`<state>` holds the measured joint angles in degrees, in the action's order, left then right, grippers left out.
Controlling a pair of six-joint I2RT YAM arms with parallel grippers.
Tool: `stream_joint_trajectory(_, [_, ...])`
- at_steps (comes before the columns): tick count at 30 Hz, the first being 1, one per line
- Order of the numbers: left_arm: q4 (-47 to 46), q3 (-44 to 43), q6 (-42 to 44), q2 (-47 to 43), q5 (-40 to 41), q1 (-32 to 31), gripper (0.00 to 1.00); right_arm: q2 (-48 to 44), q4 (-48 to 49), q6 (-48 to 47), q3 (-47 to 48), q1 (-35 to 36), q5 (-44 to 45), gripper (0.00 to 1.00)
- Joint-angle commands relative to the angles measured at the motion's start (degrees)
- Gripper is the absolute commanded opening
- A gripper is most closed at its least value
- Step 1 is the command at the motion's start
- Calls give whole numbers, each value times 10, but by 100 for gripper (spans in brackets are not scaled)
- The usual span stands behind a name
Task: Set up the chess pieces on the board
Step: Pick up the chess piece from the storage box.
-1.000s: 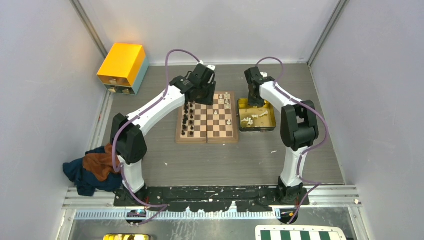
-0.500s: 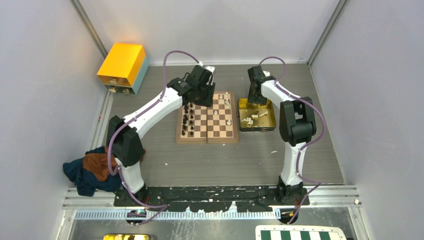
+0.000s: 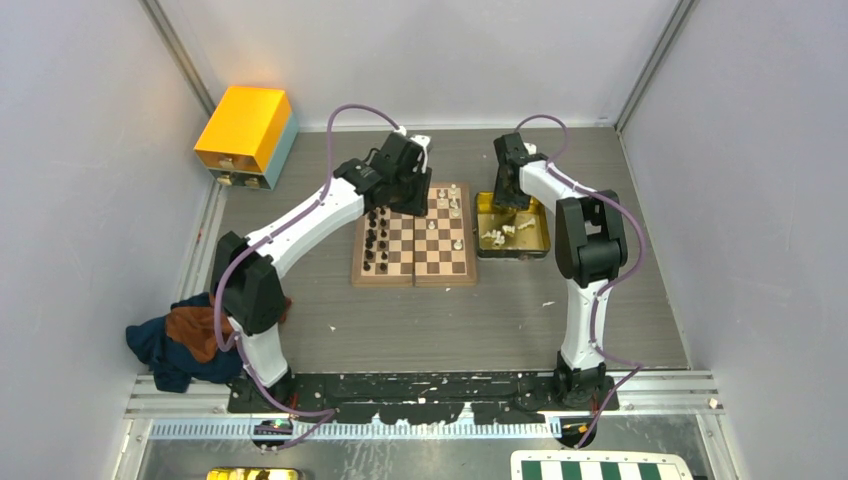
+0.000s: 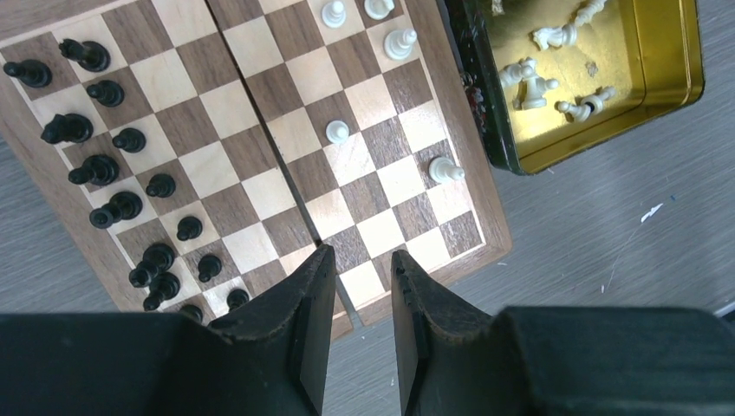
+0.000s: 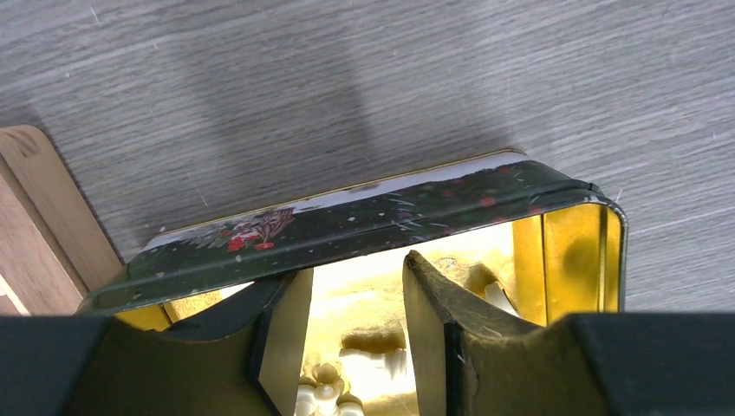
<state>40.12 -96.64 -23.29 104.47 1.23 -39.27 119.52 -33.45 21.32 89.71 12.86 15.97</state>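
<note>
The wooden board [image 3: 413,281] lies between both arms. Black chess pieces [image 3: 375,235] stand in two files along its left side [image 4: 113,165]. A few white pieces [image 3: 455,205] stand on its right half [image 4: 337,132]. More white pieces [image 3: 505,235] lie loose in the gold tin [image 3: 541,247] beside the board. My left gripper [image 3: 408,190] hovers over the board's far edge, its jaws [image 4: 360,256] slightly apart with nothing between them. My right gripper [image 3: 510,198] is open inside the tin [image 5: 364,221], with white pieces [image 5: 368,364] lying under its fingers [image 5: 355,269].
A yellow box [image 3: 245,130] stands at the far left corner. A heap of blue and brown cloth [image 3: 185,340] lies near the left arm's base. A green-and-white checkered board [image 3: 600,467] pokes in at the bottom right, below the table's rail.
The right gripper has opened wider and the tin has shifted slightly toward the far side. The left arm has drawn back a little to the left over the board's far edge.
</note>
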Motion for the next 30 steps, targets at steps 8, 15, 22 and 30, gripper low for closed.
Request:
stream_joint_trajectory(8, [-89, 84, -3, -75, -25, 0, 32, 4, 58, -20, 2, -5, 19, 47])
stream_joint_trajectory(15, [-119, 123, -8, -97, -25, -2, 31, 18, 65, -45, 13, -6, 21, 45])
stream_joint_trajectory(22, [-141, 148, -14, -111, -17, -3, 31, 32, 60, -48, 23, -8, -6, 33])
stream_joint_trajectory(30, [-117, 121, -23, -105, -16, -3, 31, 5, 46, -33, 6, -9, -13, 8])
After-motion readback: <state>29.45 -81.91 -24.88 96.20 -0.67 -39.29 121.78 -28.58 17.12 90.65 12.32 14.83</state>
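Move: The white chess piece to be taken lies just inside the far wall of the storage box, almost under the right hand: about 1 cm ahead and 1 cm below. Another white piece lies some 5 cm back and 1 cm to the left; a clump of pieces is about 7 cm back and 4 cm left, and a lone piece 4 cm back and 5 cm right. From the left hand, the wanted piece is roughly 9 cm ahead, 23 cm right and 16 cm below. Already down in the storage box, the right hand keeps easing forward about 2 cm with its fingers against the box's far wall, pushing the box along and sinking barely half a centimetre, then in the last third closes its half-open fingers to pinch the white piece by that wall. Meanwhile the left hand, empty above the chessboard, draws back about 2 cm and down about 1 cm, away from the wanted piece, its fingers staying as they were. ##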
